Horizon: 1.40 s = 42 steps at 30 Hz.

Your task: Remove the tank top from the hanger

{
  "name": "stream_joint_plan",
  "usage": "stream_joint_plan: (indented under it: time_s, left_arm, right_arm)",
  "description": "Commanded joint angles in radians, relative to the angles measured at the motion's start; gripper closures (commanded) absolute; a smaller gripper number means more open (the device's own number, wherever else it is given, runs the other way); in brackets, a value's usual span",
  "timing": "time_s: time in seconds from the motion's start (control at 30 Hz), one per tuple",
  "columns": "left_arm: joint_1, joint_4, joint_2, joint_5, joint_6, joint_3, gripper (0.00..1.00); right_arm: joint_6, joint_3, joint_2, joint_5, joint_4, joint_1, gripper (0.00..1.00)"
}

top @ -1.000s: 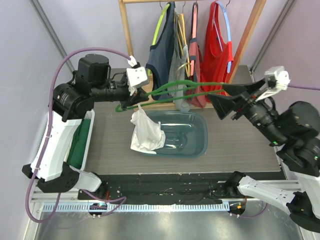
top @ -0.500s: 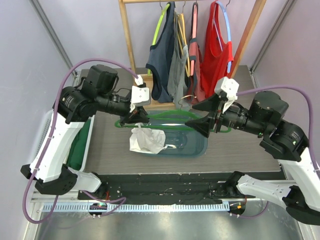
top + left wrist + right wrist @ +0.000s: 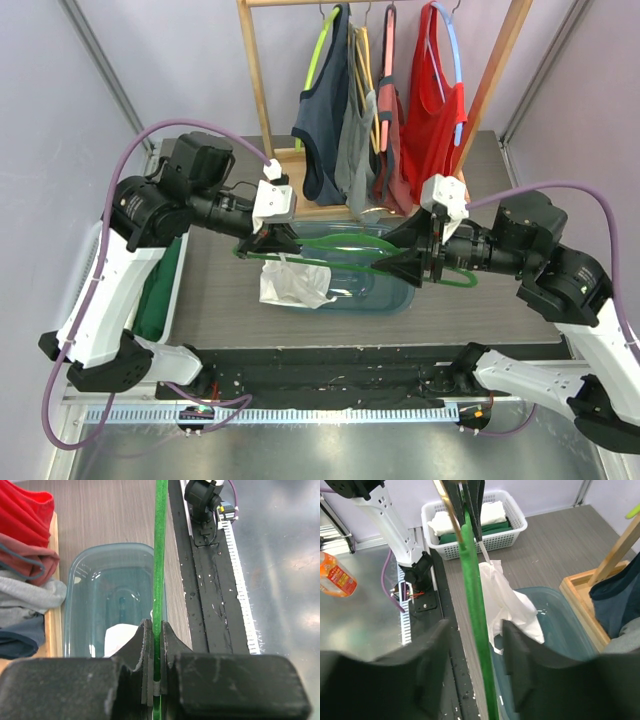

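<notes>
A green hanger (image 3: 345, 250) lies level above the teal bin (image 3: 398, 288). My left gripper (image 3: 272, 240) is shut on its left end; the left wrist view shows the jaws (image 3: 158, 630) pinching the green bar (image 3: 159, 555). The white tank top (image 3: 290, 283) hangs from the hanger just by the left gripper and bunches over the bin's left end; it also shows in the right wrist view (image 3: 507, 600). My right gripper (image 3: 415, 262) is open, its fingers standing either side of the green bar (image 3: 472, 580) without touching it.
A wooden rack (image 3: 255, 70) at the back holds navy, grey and red tops (image 3: 432, 100) on hangers, close behind the bin. A white basket (image 3: 470, 515) with folded white and green cloth stands at the table's left edge (image 3: 160, 285).
The left arm brought the hanger down and nearer, over the bin. The right gripper swung in from the far right. The tank top sank and bunched at the bin's left end.
</notes>
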State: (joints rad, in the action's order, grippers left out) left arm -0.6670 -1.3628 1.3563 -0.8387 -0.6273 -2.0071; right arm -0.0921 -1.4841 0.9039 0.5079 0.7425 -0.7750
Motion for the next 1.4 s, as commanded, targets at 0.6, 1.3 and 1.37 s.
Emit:
stream_joint_plan:
  time_s: [0.6,1.3,1.37]
  left_arm:
    - [-0.017,0.238,0.029,0.327,0.196,-0.068,0.0]
    - [-0.066,0.465,0.038,0.619,0.394,0.123,0.0]
    - [-0.069,0.481,0.061,0.618,0.4,0.104,0.03]
  right_arm:
    - [0.042,0.036,-0.063,-0.259,-0.091,0.002,0.99]
    - [0.091,0.051,-0.051,-0.436,-0.114,0.002,0.99]
    - [0.091,0.057,-0.053,-0.433,-0.115,0.002,0.99]
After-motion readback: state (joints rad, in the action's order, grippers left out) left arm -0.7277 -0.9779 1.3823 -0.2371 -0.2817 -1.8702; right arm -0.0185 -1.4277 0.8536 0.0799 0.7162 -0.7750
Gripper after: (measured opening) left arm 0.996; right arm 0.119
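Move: Below the left hand, which still holds the green hanger near its left end, the tank top dangles by a strap, its middle roughly 17 cm down, 1 cm back and 2 cm right. From this hand the teal bin's middle lies about 10 cm right, 8 cm ahead and far below, with the navy top some 25 cm ahead and 6 cm right. The half-open right hand straddles the hanger, whose middle is about 7 cm to its left. Closing on the hanger, the right hand pinches it in place; only then does the left let go, opening wide. The right carries the hanger about 6 cm forward and 4 cm right, turning some 25 degrees clockwise, while the left swings about 11 cm forward, turning counter-clockwise, rises slightly and sinks again, ending open around the hanger's left end by the strap. ##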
